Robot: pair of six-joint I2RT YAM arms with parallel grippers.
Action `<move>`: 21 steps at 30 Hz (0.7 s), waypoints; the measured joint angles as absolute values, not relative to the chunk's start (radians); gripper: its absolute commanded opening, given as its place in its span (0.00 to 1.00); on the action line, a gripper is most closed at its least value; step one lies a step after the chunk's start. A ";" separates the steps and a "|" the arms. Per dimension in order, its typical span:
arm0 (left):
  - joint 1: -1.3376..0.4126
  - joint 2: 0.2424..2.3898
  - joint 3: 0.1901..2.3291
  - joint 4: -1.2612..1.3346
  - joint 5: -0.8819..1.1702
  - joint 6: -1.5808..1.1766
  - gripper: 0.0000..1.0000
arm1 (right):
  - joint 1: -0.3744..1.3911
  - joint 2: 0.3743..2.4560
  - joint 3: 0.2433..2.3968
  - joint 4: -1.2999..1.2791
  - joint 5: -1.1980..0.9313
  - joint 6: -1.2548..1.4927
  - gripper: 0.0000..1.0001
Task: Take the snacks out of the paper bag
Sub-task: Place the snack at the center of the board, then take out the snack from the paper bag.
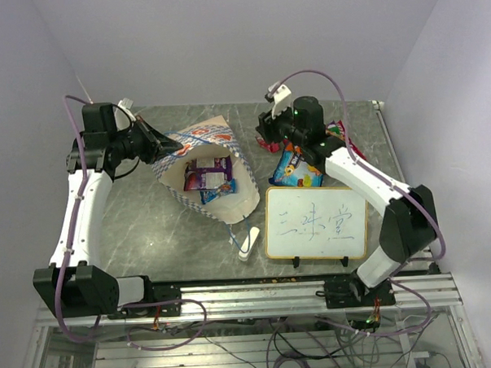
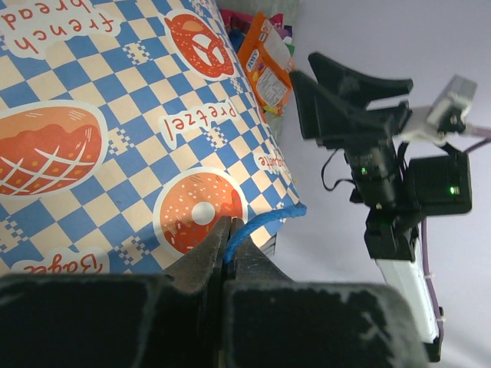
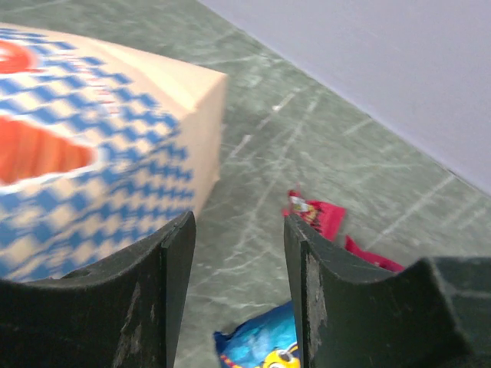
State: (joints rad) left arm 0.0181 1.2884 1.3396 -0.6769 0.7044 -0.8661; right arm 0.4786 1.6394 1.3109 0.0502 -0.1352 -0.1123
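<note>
The paper bag [image 1: 196,144] lies on its side left of centre, its mouth facing the near right. A purple packet [image 1: 209,165] and a blue packet [image 1: 216,191] show inside the mouth. My left gripper [image 1: 157,144] is shut on the bag's blue cord handle [image 2: 265,222]; the jaws [image 2: 228,222] pinch the cord against the checkered side [image 2: 115,130]. My right gripper [image 1: 267,139] is open and empty [image 3: 238,226], above the table just right of the bag [image 3: 92,153]. A blue packet [image 1: 298,170] [image 3: 261,349] and a red packet [image 3: 318,215] lie on the table by it.
A framed whiteboard [image 1: 316,222] stands at the near right, with a white eraser [image 1: 248,242] to its left. An orange packet [image 2: 265,65] shows past the bag in the left wrist view. Walls close the back and both sides.
</note>
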 measured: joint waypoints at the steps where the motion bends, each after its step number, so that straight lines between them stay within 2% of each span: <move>1: 0.018 1.283 1.334 -0.669 0.704 -0.871 0.07 | 0.495 1.616 1.302 0.043 -0.148 -0.114 0.50; 12: 0.018 1.266 1.312 -0.649 0.692 -0.884 0.07 | 0.692 1.332 1.166 0.045 -0.343 -0.213 0.52; 21: 0.018 1.262 1.312 -0.653 0.692 -0.879 0.07 | 0.927 1.352 1.172 -0.045 -0.448 -0.468 0.52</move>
State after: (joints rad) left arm 0.0181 1.2621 1.3117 -0.6525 0.6918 -0.8791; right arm 0.9272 1.3518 1.1717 -0.0448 -0.4477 -0.4683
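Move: The purple snack still in the open paper bag lies about 16 cm to my right hand's left, 3 cm back and 20 cm below; the small blue snack beside it is 14 cm left and 8 cm back. The little red snack lies some 10 cm ahead and 4 cm right, the turquoise snack level with me and 9 cm right, the board about 22 cm back and 14 cm right. From my left hand the purple snack is roughly 7 cm ahead, 7 cm right and 26 cm down. Empty and half open, my right hand sweeps back about 23 cm and left some 13 cm, away from the little red snack and round to the base side of the bag's mouth. It arcs up, then starts to sink, while the wrist swings about 50 degrees counter-clockwise until the fingers point left. My left hand stays put, still pinching the bag's blue handle. ##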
